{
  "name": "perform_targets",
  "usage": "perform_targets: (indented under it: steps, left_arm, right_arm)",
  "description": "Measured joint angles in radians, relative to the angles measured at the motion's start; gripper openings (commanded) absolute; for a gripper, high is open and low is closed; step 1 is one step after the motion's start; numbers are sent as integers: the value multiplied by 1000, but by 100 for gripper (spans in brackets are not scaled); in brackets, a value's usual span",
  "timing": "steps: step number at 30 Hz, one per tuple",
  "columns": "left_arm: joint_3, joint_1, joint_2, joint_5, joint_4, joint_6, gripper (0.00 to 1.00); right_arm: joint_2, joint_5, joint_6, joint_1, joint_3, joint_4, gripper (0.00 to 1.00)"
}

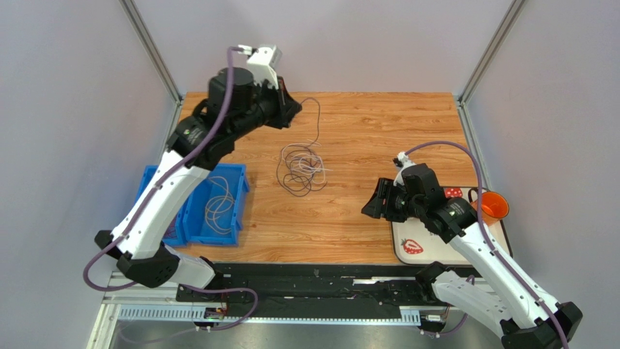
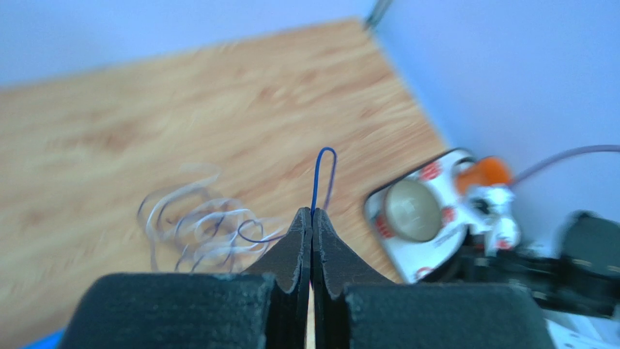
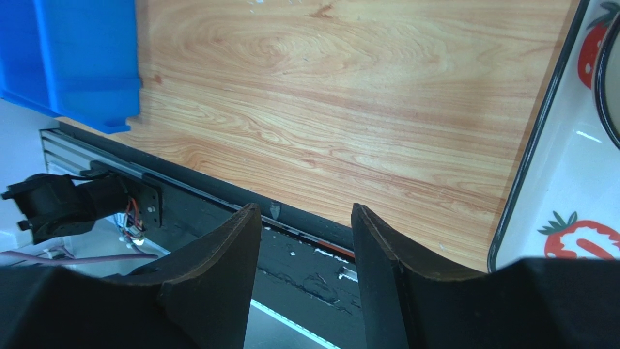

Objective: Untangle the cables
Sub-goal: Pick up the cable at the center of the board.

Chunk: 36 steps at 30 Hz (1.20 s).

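Observation:
A tangle of thin cables (image 1: 300,169), dark and whitish loops, lies on the wooden table near its middle. One dark cable (image 1: 318,123) rises out of the tangle to my left gripper (image 1: 294,109), which hangs over the table's far left part. In the left wrist view the left gripper (image 2: 312,212) is shut on this thin dark-blue cable (image 2: 323,171), a small loop standing above the fingertips, with the tangle (image 2: 200,229) blurred beyond. My right gripper (image 1: 371,207) is low at the right, open and empty. The right gripper (image 3: 305,211) points left across the table.
A blue bin (image 1: 231,185) at the left holds a few pale cables (image 1: 218,207); its corner (image 3: 73,58) shows in the right wrist view. A white strawberry tray (image 1: 436,251) and an orange cup (image 1: 493,207) sit at the right, under the right arm.

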Motion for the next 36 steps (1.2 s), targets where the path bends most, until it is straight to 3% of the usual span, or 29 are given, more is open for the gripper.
perform_targets:
  steps: [5, 9, 12, 17, 24, 27, 36]
  left_arm:
    - [235, -16, -29, 159, 94, 35, 0]
    - [277, -16, -87, 232, 205, 34, 0]
    - [169, -16, -157, 256, 290, 26, 0]
    - [-219, -17, -276, 249, 414, -13, 0]
    - [-668, -17, -217, 182, 455, -101, 0]
    - [-740, -17, -154, 156, 447, -133, 0]
    - [-751, -24, -106, 163, 499, -155, 0]
  right_arm:
    - [-46, 0, 13, 0, 38, -5, 53]
    - [-89, -3, 23, 0, 61, -23, 53]
    - [-136, -8, 28, 0, 68, -28, 54]
    - [-218, -13, 46, 0, 68, -34, 54]
    - [-253, -10, 84, 0, 27, -54, 53]
    - [-253, -6, 97, 0, 10, -61, 54]
    - [-242, -6, 117, 0, -8, -68, 53]
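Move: The cable tangle at the board's centre, from which the pinched dark blue cable runs up, lies about 7 cm ahead of the left hand, level with it sideways and some 37 cm below. On the board too are the right-hand blue bin, 22 cm left and 6 cm back, and the bowl, 32 cm right and 3 cm back. From the right hand the tangle is roughly 21 cm ahead, 16 cm left and 12 cm lower. The dark blue cable, still pinched in the left hand's shut fingers, is whipped up about 20 cm and back 9 cm with the fingers tipping up, then swung steeply down nearly 40 cm and somewhat forward towards the tangle, fingers tipping down again, the hand stopping well above the board. The right hand, open and empty, rises and draws back a little, then partly sinks. ##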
